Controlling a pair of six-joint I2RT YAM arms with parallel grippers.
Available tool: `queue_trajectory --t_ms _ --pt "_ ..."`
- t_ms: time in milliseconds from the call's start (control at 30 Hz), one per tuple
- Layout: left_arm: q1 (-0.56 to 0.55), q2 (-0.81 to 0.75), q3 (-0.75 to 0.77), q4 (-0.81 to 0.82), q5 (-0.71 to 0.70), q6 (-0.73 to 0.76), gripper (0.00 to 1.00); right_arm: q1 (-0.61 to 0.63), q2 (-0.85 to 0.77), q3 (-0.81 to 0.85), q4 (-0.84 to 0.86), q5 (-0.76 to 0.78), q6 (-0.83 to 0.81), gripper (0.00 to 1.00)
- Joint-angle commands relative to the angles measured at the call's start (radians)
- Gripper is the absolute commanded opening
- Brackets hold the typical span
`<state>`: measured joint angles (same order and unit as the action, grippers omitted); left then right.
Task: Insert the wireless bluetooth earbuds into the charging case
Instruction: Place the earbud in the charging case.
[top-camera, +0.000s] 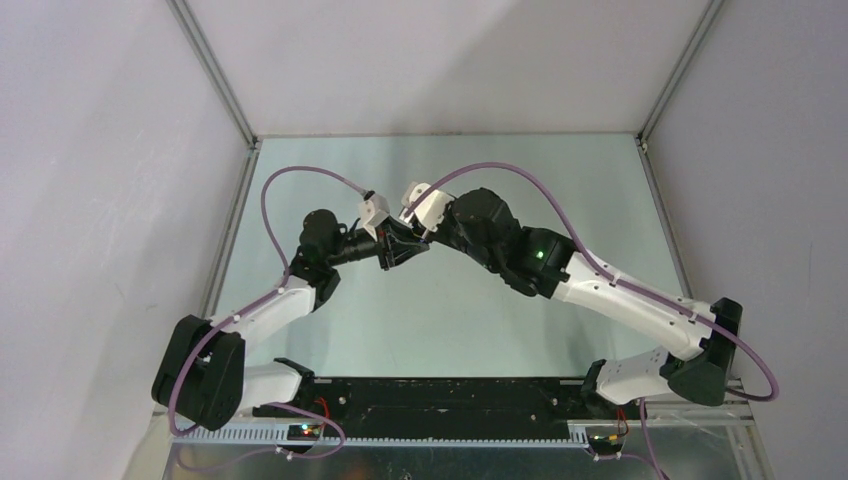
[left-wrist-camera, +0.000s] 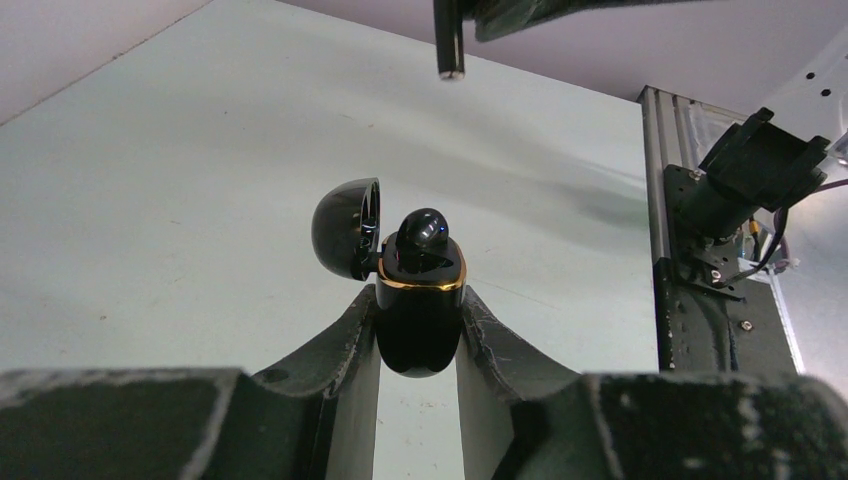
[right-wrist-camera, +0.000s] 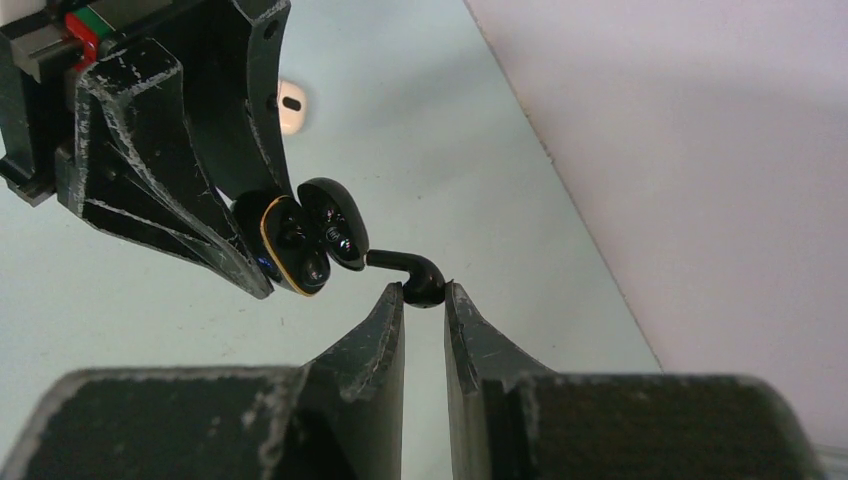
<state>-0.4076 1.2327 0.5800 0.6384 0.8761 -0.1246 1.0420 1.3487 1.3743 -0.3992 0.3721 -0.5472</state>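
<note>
My left gripper (left-wrist-camera: 418, 300) is shut on the charging case (left-wrist-camera: 420, 320), a glossy black case with a gold rim, held above the table. Its lid (left-wrist-camera: 345, 228) hangs open to the left. One black earbud (left-wrist-camera: 423, 230) sits in the case. My right gripper (right-wrist-camera: 424, 290) is shut on a second black earbud (right-wrist-camera: 420, 279), gripping its head. The stem points at the open case (right-wrist-camera: 292, 245) and its tip nearly touches the lid. In the top view both grippers (top-camera: 408, 242) meet over the middle of the table. A cream-white part of the left arm shows behind the left gripper.
The pale green table (top-camera: 450, 310) is enclosed by grey walls with aluminium posts (top-camera: 215, 70) at the back corners. A black mounting rail (top-camera: 450, 395) with both arm bases runs along the near edge. A frame post and cable bracket (left-wrist-camera: 720, 230) stand at the right of the left wrist view.
</note>
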Motion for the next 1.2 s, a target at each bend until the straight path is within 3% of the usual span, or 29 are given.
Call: queue_trajectory --t_ms 0,1167 --pt "-0.007 -0.008 0.027 0.067 0.035 -0.033 0.0 0.004 0.015 0.059 -0.011 -0.025 0.082 0.0" --pt "-0.007 -0.016 0.024 0.104 0.057 -0.076 0.0 0.097 0.12 0.07 -0.008 0.024 0.104 0.0"
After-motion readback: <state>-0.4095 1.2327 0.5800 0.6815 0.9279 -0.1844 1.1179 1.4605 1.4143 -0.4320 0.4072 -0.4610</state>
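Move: The right hand holds an earbud with its stem towards the open charging case in the left fingers. From the right hand the case lies about 5 cm to the left, 6 cm below and level fore and aft; its lid stands about 2 cm forward, 4 cm left and 5 cm below, the seated earbud 1 cm back, 4 cm left and 5 cm below. From the left hand the held earbud is about 5 cm right and 6 cm up, straight across. The held earbud's stem meets the mouth of the case's free well as the right hand goes down and to the left about 5 cm, drawing back slightly, its fingers tipping some 5 degrees farther down; most of this comes early, then it creeps left. The right fingers keep their pinch. The left hand, still gripping the case, shifts about 1 cm back and 1 cm up. ##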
